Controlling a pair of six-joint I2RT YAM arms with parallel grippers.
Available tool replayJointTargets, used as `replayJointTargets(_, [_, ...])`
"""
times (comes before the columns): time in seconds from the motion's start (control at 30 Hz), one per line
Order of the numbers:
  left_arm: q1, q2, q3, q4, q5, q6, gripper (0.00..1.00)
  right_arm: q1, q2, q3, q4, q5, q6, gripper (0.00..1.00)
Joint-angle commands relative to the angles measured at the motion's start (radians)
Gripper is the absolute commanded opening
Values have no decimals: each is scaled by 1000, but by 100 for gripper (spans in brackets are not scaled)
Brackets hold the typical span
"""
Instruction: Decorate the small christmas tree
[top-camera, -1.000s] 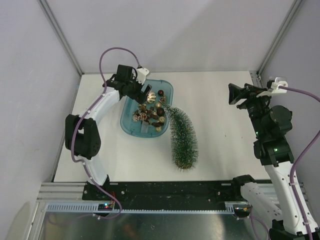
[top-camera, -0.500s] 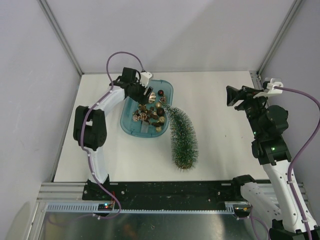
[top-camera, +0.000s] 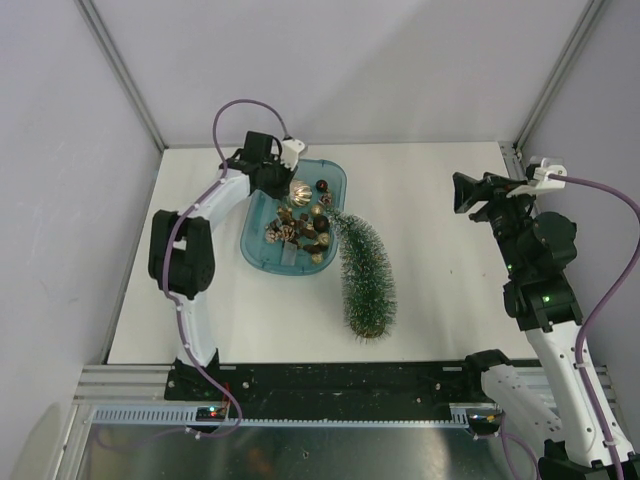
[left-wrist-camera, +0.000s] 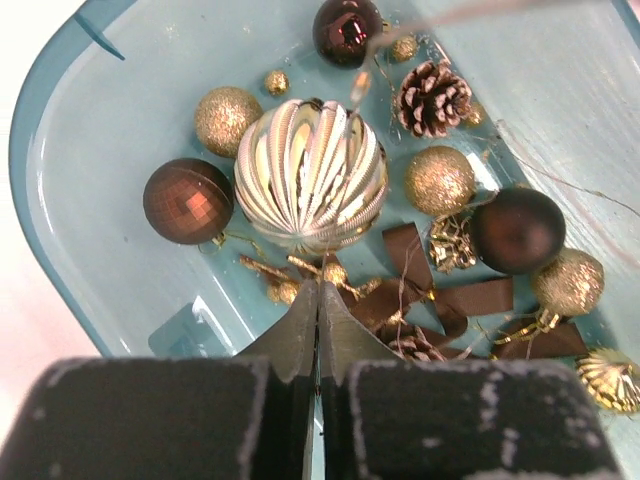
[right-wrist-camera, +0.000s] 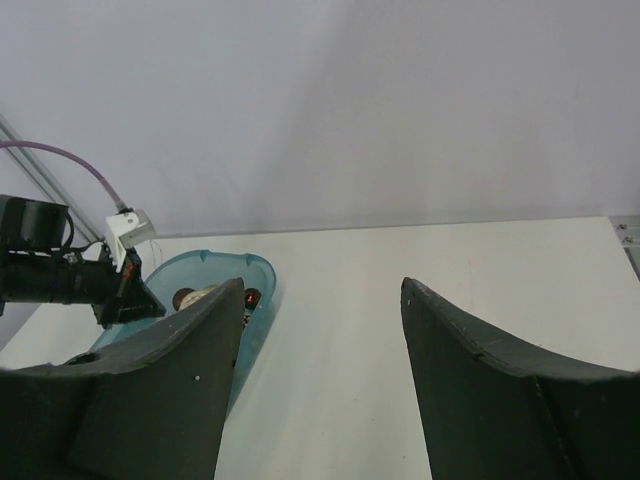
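The small christmas tree (top-camera: 365, 275) lies on its side on the white table, its tip at the teal tray (top-camera: 337, 175) and its base toward the near edge. The tray (left-wrist-camera: 70, 200) holds a big ribbed silver ball (left-wrist-camera: 311, 175), brown balls (left-wrist-camera: 188, 200), gold glitter balls (left-wrist-camera: 438, 180), pinecones (left-wrist-camera: 432, 97) and brown ribbon. My left gripper (left-wrist-camera: 319, 290) is shut just above the tray's contents, tips pressed together right below the silver ball; only a hair-thin thread may lie between them. My right gripper (right-wrist-camera: 322, 290) hangs open and empty, high at the table's right side.
The tray (right-wrist-camera: 255, 275) and the left wrist (right-wrist-camera: 60, 280) show far off in the right wrist view. Grey walls with metal posts enclose the table on three sides. A black rail (top-camera: 340, 380) runs along the near edge.
The left gripper went from wide open to shut over the tray's far end, and its elbow swung in. The ornaments, the tree and the right arm stayed put.
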Motion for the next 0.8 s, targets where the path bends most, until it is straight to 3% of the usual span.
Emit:
replayJointTargets(0.0, [7,-145,-23,27,34,-4,0,4,-12,-5,29,-12,1,68])
replayJointTargets(0.27, [-20,-409,-78,2,65,-47,0,2,-13,-6,38,-12,-6,68])
replayJointTargets(0.43, [-81,-548,-18,-59,67,-46,0,1,-6,-7,45,-12,-4,68])
replayJointTargets(0.77, [-246,-543,235,-174,-77,72,0,3,76,-7,173,-161,28,73])
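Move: My left hand is already shut on a thin wire low over the tray. The tree's middle lies roughly 16 cm back and 17 cm to the right; the clear box is about 12 cm back and 1 cm right, 4 cm lower. The large gold ball sits 4 cm ahead and 4 cm right, the pine cones some 5 cm back and 1 cm right. From my right hand, the tree is about 3 cm ahead, 19 cm left and far below. Keeping my left fingers shut on the thin wire, I pull it up out of the tray, rising about 31 cm, slowly at first and then fast. I also draw back some 12 cm towards my base, easing right late on, while the wrist tips the fingers up by roughly 30 degrees towards level. ##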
